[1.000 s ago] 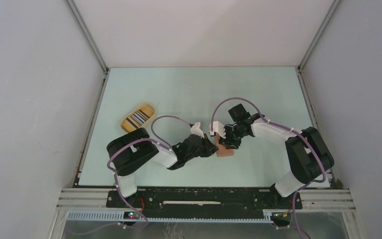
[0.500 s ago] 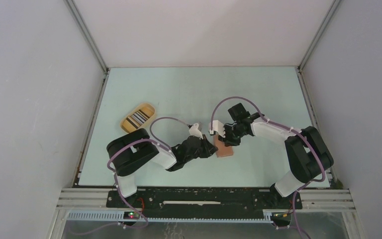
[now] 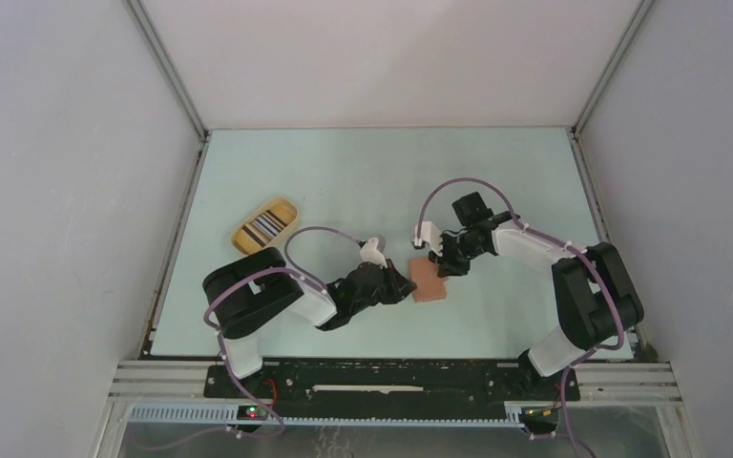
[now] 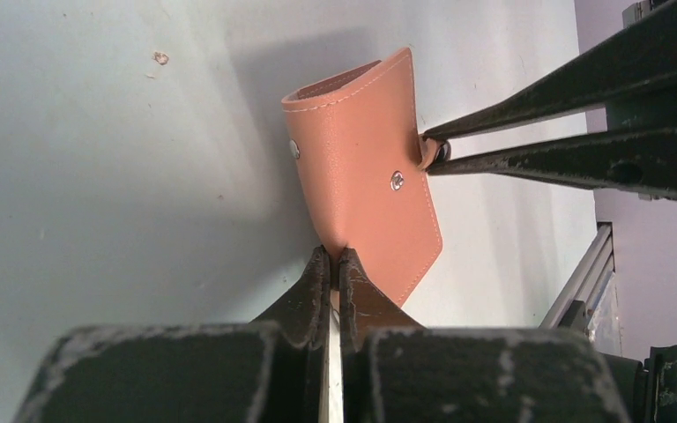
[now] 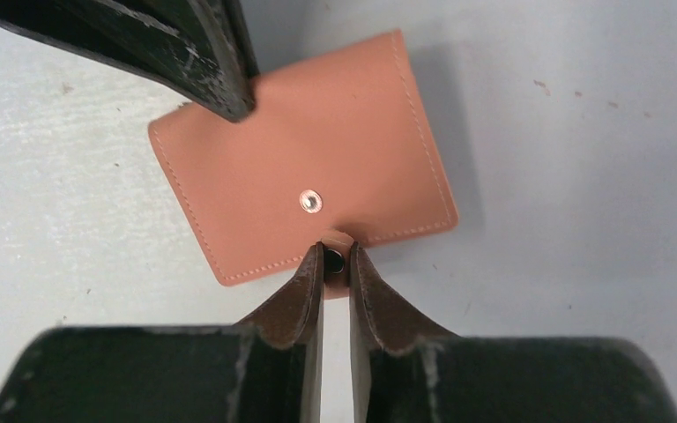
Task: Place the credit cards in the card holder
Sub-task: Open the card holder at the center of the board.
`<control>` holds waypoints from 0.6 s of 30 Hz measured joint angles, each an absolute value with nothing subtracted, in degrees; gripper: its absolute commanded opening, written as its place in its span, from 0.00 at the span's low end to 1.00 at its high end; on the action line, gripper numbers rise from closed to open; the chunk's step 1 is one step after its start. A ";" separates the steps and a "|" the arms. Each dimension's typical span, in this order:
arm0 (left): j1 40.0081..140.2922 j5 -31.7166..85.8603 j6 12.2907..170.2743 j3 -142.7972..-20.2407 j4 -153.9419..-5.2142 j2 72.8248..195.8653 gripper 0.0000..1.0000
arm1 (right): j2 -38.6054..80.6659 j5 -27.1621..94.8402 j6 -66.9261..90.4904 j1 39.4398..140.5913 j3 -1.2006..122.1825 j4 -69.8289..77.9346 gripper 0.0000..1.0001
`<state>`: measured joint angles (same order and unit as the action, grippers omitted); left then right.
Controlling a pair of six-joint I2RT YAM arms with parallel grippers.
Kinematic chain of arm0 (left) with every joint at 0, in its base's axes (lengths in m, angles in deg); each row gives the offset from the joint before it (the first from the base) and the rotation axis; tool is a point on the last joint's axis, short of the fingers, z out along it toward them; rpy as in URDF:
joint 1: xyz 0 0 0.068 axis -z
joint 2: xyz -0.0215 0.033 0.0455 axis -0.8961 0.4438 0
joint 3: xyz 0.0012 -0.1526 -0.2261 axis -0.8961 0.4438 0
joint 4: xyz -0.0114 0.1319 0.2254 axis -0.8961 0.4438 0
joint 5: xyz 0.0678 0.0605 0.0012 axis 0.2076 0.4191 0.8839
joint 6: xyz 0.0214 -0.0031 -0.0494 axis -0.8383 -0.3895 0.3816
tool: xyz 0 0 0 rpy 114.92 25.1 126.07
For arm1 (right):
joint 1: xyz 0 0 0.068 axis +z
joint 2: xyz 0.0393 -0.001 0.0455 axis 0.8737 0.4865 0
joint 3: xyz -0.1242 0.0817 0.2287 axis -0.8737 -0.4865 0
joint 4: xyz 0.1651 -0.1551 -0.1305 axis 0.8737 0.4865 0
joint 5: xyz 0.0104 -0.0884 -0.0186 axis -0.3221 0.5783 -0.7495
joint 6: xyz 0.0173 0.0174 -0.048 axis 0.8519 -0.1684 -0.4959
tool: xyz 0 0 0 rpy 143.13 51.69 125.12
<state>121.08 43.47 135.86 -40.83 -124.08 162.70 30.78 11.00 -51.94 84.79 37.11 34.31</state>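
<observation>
The card holder (image 3: 429, 283) is a closed reddish-brown wallet lying on the table between the two arms. In the left wrist view the holder (image 4: 361, 167) is partly raised, and my left gripper (image 4: 336, 256) is shut on its near edge. In the right wrist view my right gripper (image 5: 336, 256) is shut on the small snap tab at the holder's (image 5: 300, 167) edge. The right fingers (image 4: 564, 167) show in the left wrist view, and the left fingers (image 5: 212, 62) in the right wrist view. The credit cards (image 3: 266, 224) lie stacked in a yellow tray.
The yellow oval tray (image 3: 245, 239) sits at the left of the table, near the left wall. Side walls and metal rails bound the table. The arm bases stand at the near edge.
The right gripper has shifted a little to the right and back, uncovering more of the card holder. The left gripper has kept its hold.
</observation>
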 measured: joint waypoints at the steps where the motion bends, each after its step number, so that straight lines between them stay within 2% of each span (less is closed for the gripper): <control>1: 121.10 43.58 135.86 -40.77 -124.13 162.64 0.00 | 30.69 10.78 -51.94 84.11 37.11 34.51 0.23; 8: 121.19 43.76 136.15 -40.20 -124.76 162.42 0.00 | 30.58 11.74 -50.08 79.32 37.11 35.62 0.46; 13: 121.19 43.76 136.26 -40.14 -124.96 162.42 0.00 | 30.30 13.21 -47.11 77.55 37.39 35.95 0.52; 18: 121.19 43.72 136.32 -39.76 -125.70 162.42 0.00 | 25.97 9.01 -44.77 77.03 38.70 37.37 0.52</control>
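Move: The right fingers still hold the unsnapped strap tab; the card holder's middle lies some 3 cm left, 2 cm back and 1 cm below the right hand point. From the left hand, which keeps the holder pinched at its left edge, that middle is about 4 cm right, 2 cm ahead and level in height. The strap tab is some 7 cm right, 4 cm ahead and 1 cm above the left hand. Draw the right gripper rightwards about 4 cm, slightly forward, away from the card holder, opening its fingers from nearly shut to about half so that the strap tab comes free; turn it some 13 degrees clockwise on the way. Then lift it about 3 cm clear, easing back left a little. Keep the left gripper still, pinching the holder. ##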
